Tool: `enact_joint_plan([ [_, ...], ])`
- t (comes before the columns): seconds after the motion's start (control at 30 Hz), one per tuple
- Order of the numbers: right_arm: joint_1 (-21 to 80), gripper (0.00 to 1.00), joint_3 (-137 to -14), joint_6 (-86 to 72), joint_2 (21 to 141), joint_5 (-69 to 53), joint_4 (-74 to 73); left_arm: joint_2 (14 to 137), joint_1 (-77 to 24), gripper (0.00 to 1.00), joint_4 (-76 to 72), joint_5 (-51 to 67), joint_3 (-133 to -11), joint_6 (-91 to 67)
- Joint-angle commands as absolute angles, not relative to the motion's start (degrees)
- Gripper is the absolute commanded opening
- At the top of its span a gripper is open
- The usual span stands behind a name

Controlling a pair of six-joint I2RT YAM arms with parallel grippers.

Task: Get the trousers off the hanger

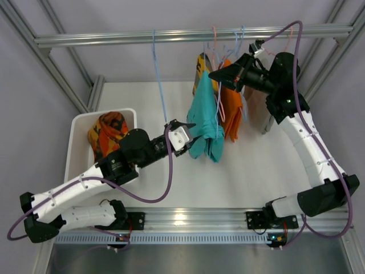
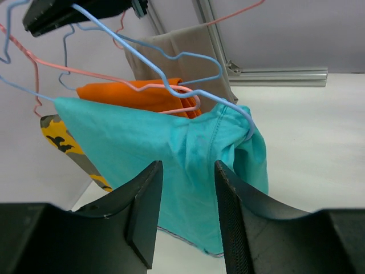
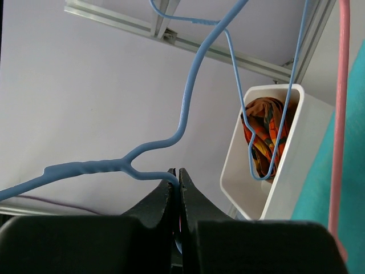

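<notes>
The teal trousers (image 1: pixel 204 123) hang draped over a blue hanger (image 2: pixel 171 85) near the middle of the rail. My left gripper (image 1: pixel 183 127) stands open just left of the cloth; in the left wrist view the teal trousers (image 2: pixel 171 148) lie beyond its fingertips (image 2: pixel 149 177), with nothing pinched between them. My right gripper (image 1: pixel 219 74) is shut on the wire of the blue hanger (image 3: pixel 188 103), its tips (image 3: pixel 177 177) pressed together on it. The patterned orange trousers (image 1: pixel 107 132) lie bunched in the white bin (image 1: pixel 77 123).
An orange garment (image 1: pixel 231 108), a yellow-and-black patterned one (image 1: pixel 202 65) and a beige one (image 2: pixel 188 51) hang on pink and blue hangers beside the teal pair. One bare blue hanger (image 1: pixel 159 80) hangs from the metal rail (image 1: pixel 114 39). Frame posts stand at both sides.
</notes>
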State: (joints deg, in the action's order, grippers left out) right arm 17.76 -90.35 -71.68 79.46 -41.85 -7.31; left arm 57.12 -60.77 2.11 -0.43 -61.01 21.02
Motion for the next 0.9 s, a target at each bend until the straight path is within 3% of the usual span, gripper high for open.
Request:
enact_joint_plan([
  [0.0, 17.84, 0.0, -92.02, -73.65, 78.22, -41.4, -1.67, 55.81, -60.82, 0.47, -3.07, -0.25, -60.38, 21.09],
  [0.13, 18.72, 0.0, -92.72, -74.97, 77.26, -39.03, -3.95, 56.86, -60.82, 0.48, -4.22, -2.37, -60.29, 21.01],
  [0.33, 19.34, 0.0, -93.51, -76.2, 75.85, -36.57, -8.69, 57.75, -60.91, 0.68, -2.73, 4.2, -61.0, 18.82],
  [0.47, 19.42, 0.0, -94.31, -77.6, 75.5, -34.98, -12.48, 57.83, -61.43, 0.73, -3.08, 5.54, -60.64, 17.93],
  [0.87, 19.34, 0.0, -96.68, -81.03, 74.88, -34.19, -17.22, 63.54, -63.19, 0.68, -4.74, -5.96, -62.4, 19.95],
])
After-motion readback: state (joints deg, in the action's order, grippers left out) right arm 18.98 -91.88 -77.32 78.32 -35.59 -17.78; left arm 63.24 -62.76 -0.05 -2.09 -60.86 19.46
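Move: The left hand, with its fingers half open, points at the turquoise trousers, whose middle lies about 8 cm ahead, 5 cm to its right and 4 cm lower. The camouflage trousers hang some 18 cm ahead and 3 cm right of this hand, the orange ones about 16 cm ahead and 14 cm right, both slightly lower. From the right hand, which already holds the blue hanger above them, the turquoise trousers are roughly 4 cm back, level sideways and 14 cm below. The left hand opens its fingers from about half to some two thirds and, after a small bob up and slightly back, goes right and down about 3 cm each, mostly late on, closing in on the near folded end of the turquoise trousers so that its fingers come to either side of that fold. Meanwhile the right hand keeps its shut grip on the blue hanger, sinks a bare 1 cm and turns some 10 degrees, its forward side dipping. ##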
